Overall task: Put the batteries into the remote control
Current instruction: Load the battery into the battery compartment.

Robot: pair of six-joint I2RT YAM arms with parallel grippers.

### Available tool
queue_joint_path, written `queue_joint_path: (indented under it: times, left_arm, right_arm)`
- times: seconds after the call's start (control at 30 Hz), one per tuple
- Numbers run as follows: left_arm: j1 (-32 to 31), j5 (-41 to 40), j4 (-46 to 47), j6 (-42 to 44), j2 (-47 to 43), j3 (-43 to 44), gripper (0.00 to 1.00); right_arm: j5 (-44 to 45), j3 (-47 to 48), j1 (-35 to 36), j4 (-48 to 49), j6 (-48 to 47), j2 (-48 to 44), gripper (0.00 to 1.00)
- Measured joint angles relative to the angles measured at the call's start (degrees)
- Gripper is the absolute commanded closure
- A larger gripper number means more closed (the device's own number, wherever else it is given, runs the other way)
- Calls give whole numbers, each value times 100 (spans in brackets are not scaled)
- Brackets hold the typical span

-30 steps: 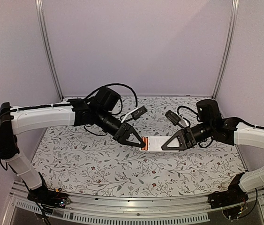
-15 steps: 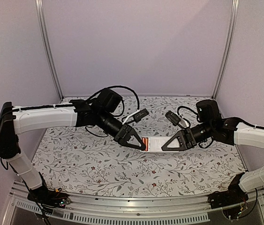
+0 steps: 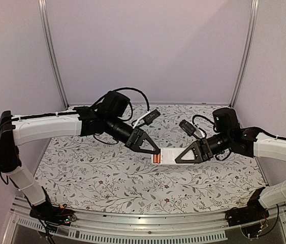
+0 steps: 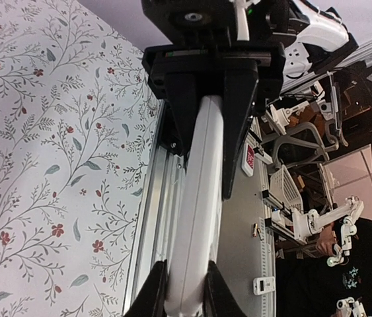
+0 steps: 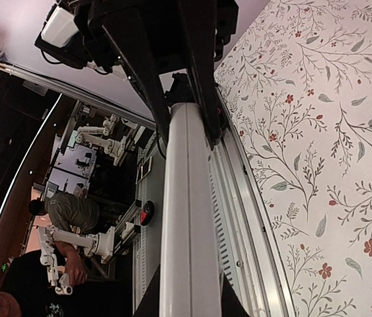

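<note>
The remote control point(image 3: 169, 154) hangs level above the middle of the table, held at both ends. My right gripper point(image 3: 180, 157) is shut on its right end. At the left end, my left gripper point(image 3: 156, 151) has its fingers pressed on both sides of the white body. An orange-red patch, the batteries point(image 3: 156, 158), shows at that left end just under the left fingertips. In the left wrist view the remote control point(image 4: 199, 198) runs edge-on away from my left gripper point(image 4: 184, 302). The right wrist view shows the remote control point(image 5: 187, 198) rising from my right gripper point(image 5: 189, 309). Both wrist views hide the batteries.
A floral cloth covers the table point(image 3: 97, 178). An aluminium rail point(image 3: 132, 223) runs along the near edge. Two metal posts point(image 3: 51, 51) point(image 3: 244, 51) stand at the back corners before plain pale walls. Loose cables loop over both wrists.
My left gripper rose slightly at the remote's left end and its jaws narrowed onto the white body. The right arm and the remote stayed in place.
</note>
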Motion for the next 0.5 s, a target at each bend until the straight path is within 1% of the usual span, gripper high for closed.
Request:
queue_joint_path:
  times: [0.03, 0.07, 0.1, 0.13, 0.23, 0.27, 0.3, 0.33, 0.5]
  left_arm:
    - [0, -2, 20, -4, -7, -2, 72]
    - [0, -2, 33, -4, -9, -2, 60]
    - [0, 2, 42, 17, -9, -2, 49]
    - [2, -4, 52, 46, -9, -4, 42]
    - [20, -120, 26, 166, -44, -20, 25]
    - [31, -188, 7, 262, -68, -24, 14]
    - [57, -313, -9, 310, -120, -37, 5]
    - [96, -439, -17, 417, -177, -57, 1]
    - [520, -1517, -129, 859, -678, -155, 0]
  right_arm:
    - [-13, 0, 0, 15, -4, -2, 100]
    - [-17, 0, 0, 24, -9, -4, 100]
    - [-13, 0, 0, 24, -9, -7, 100]
    - [-15, 0, 0, 11, -7, -7, 100]
    - [-22, 0, -9, 4, -2, -7, 100]
    - [-22, 0, -17, 4, 2, -7, 100]
    - [-22, 0, -31, 0, 4, -7, 100]
    - [-22, 0, -57, 0, 9, -7, 100]
    - [9, -7, -334, -7, 96, -4, 100]
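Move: My left fingers still straddle the end of the remote control that holds the two batteries; the compartment's middle sits only about 1 cm back of my left hand point, almost level with it. The remote's middle lies some 5 cm to the right and 1 cm back, and my right hand's grip about 8 cm right, 2 cm back. From my right hand, the batteries are roughly 8 cm to the left and 1 cm ahead. I open my left fingers from their near-closed hold to fully wide and let go of the remote's battery end. Slowly at first, then fast, I pull that hand away forward and to the left, about 7 cm in all and rising slightly, turning the wrist some 20 degrees as it goes. My right hand keeps its grip and late on carries the remote about 2 cm forward and a little right. ##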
